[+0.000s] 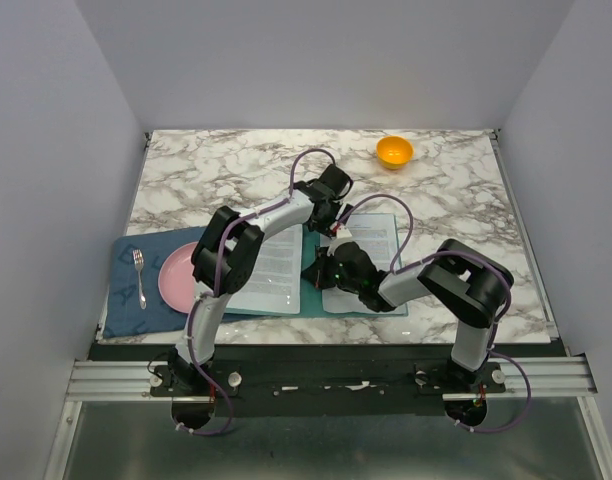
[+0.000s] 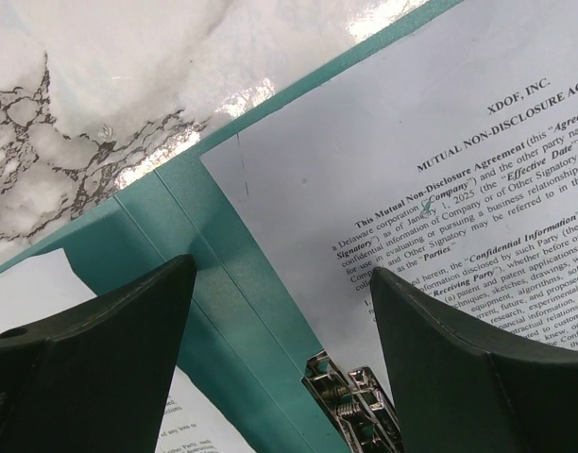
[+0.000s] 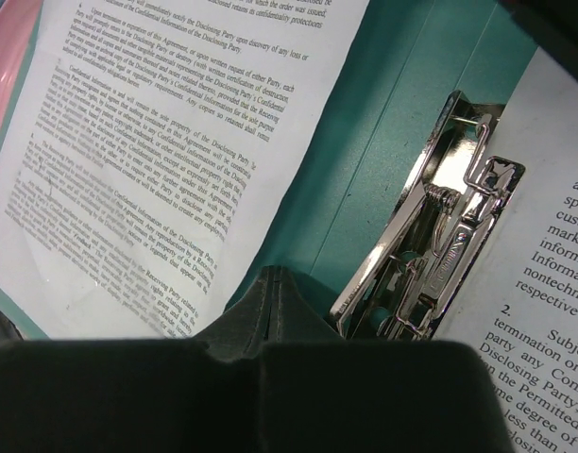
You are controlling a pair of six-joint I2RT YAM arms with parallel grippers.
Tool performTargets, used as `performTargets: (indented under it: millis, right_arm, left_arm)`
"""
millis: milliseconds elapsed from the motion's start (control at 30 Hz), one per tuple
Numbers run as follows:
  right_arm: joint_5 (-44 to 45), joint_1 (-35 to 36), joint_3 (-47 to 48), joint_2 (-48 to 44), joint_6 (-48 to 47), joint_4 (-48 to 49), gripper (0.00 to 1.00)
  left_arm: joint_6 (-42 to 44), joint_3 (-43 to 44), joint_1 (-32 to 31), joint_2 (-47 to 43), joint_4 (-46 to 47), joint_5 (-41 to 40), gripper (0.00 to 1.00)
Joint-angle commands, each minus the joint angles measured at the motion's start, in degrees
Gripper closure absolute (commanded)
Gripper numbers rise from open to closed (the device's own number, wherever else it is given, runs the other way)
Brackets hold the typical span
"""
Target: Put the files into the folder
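Observation:
The teal folder [image 2: 223,311] lies open on the marble table, its metal clip [image 3: 440,245] on the inner spine. One of the files [image 1: 276,265] rests on its left half, another [image 1: 376,235] on its right half. My left gripper [image 2: 284,267] hovers open over the far end of the spine, one finger above each side, with nothing between them. The printed agreement sheet [image 2: 440,170] lies under its right finger. My right gripper [image 3: 275,278] is shut and empty, its tip low over the teal spine just left of the clip, between the two sheets.
A dark blue placemat [image 1: 121,290] at the left carries a pink plate [image 1: 176,280] and a fork [image 1: 139,275]; the plate touches the folder's left edge. An orange bowl [image 1: 394,151] stands at the back. Grey walls close in three sides.

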Motion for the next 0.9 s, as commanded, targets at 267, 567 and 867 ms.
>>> performTargets:
  millis: [267,567,867]
  right_arm:
    - [-5.7,-1.4,-2.6,-2.3,0.2,2.9,1.00]
    - [-3.4,-1.5,3.6,-6.9,-3.7,-2.2,0.99]
    - [1.9,-1.5,1.1,-13.0,-7.6,-4.1,0.99]
  left_arm:
    - [4.4,-4.7,0.1,1.2,-4.0,-1.7,0.13]
    - [5.1,-5.2,0.2,0.6,-3.6,-2.4,0.14]
    - [5.1,-6.3,0.1,0.5,-3.0,-2.2,0.15]
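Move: The right hand's shut fingertips are low over the folder's spine, with the metal clip about 3 cm ahead and 3 cm to the right, at nearly their height. The left files lie some 9 cm to that hand's left and 2 cm ahead; the right files about 12 cm to its right and 3 cm ahead, both roughly 1 cm lower. From the left hand, open at the spine's far end, the clip is about 9 cm back, 1 cm left and 1 cm lower. The right hand, its fingers still shut, lingers low beside the near end of the metal clip for a moment, then comes away, rising some 8 cm straight up off the folder's spine with only a small drift forward, its fingers tipping up about 10 degrees. The left hand stays where it is over the far end of the spine, fingers still wide open and astride the inner edge of the right files, and seems to steady the folder. ##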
